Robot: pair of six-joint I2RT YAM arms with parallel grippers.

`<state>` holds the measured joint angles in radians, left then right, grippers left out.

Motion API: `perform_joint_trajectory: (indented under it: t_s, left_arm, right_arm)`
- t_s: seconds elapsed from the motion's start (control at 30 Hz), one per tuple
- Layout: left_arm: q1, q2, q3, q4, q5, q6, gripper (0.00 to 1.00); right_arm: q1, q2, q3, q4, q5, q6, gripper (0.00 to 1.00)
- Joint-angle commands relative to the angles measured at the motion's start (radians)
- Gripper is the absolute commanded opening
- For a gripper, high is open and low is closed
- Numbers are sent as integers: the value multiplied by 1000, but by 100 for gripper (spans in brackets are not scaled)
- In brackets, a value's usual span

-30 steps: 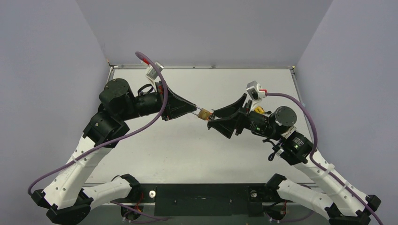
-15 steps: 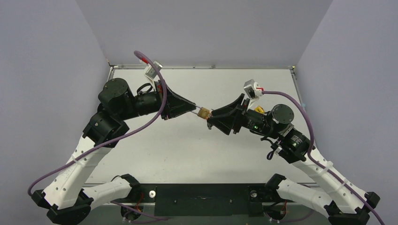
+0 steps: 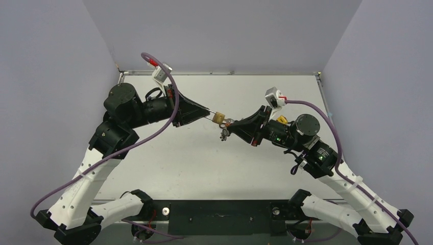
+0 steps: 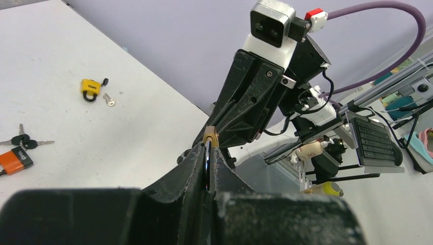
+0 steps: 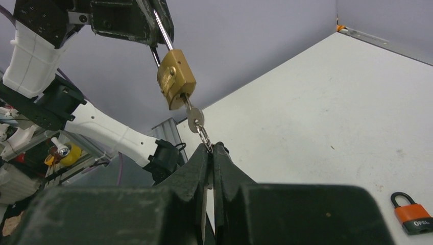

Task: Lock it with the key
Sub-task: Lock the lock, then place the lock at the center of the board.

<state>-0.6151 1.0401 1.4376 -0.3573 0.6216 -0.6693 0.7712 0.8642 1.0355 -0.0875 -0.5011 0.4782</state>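
Observation:
A brass padlock (image 5: pixel 176 84) hangs in the air over the middle of the table, also seen from above as the padlock (image 3: pixel 220 118). My left gripper (image 3: pixel 208 115) is shut on its steel shackle; in the left wrist view only a brass corner of the padlock (image 4: pixel 210 138) shows past the left gripper (image 4: pixel 209 149). A silver key (image 5: pixel 194 118) sticks in the bottom of the lock. Its key ring (image 5: pixel 205 137) runs down into my right gripper (image 5: pixel 212 148), which is shut on the ring. From above, the right gripper (image 3: pixel 228 127) sits just right of and below the lock.
A yellow padlock (image 4: pixel 91 89) with a small key (image 4: pixel 109 100) lies on the table behind the right arm. An orange padlock (image 4: pixel 15 159) and loose keys (image 4: pixel 23 141) lie near the middle of the table; the orange padlock (image 5: pixel 411 214) also shows in the right wrist view.
My right gripper has gone from open to shut on the key ring below the lock. The left arm has moved the padlock slightly back.

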Motion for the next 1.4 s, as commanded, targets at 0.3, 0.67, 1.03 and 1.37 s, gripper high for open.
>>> perform_joint_trajectory:
  t_s: [0.3, 0.67, 1.03, 1.37]
  left_arm:
    - [249, -12, -91, 169, 164, -95, 0]
    - [420, 187, -504, 458, -16, -233, 0]
    - [579, 447, -628, 554, -225, -198, 0]
    - [634, 648, -620, 523, -264, -215, 0]
  right_arm:
    - [-133, -67, -120, 4, 16, -3, 0]
    - [-100, 215, -11, -91, 280, 31, 0]
    - [-69, 632, 220, -52, 339, 85, 0]
    - [-40, 983, 486, 5, 316, 157, 0]
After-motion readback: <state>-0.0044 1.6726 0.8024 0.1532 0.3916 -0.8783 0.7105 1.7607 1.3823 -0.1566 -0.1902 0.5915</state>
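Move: The brass lock, already gripped by its shackle, is bound for clear table some 24 cm ahead, 17 left and 44 below the left hand; the orange lock lies about 23 ahead, 8 right of that hand. From the right hand, which grips the keys at the brass lock (5 cm left, 2 ahead, 2 up), the keys' clear table lies about 24 ahead, 12 left, 37 down; the orange lock lies 25 ahead, level sideways, the black-headed keys 27 ahead, 5 right. The hands part so the key comes out of the brass lock: the left carries the lock left, then steeply down some 40 cm, about 24 cm forward and 17 left, swinging counter-clockwise and tipping its shut fingers towards the table. The right keeps its pinch on the keys, draws off a couple of centimetres to its right while sinking, then sweeps about 20 cm down and 20 forward, turning back leftwards, its fingertips dipping towards the clear table left of the orange lock. ##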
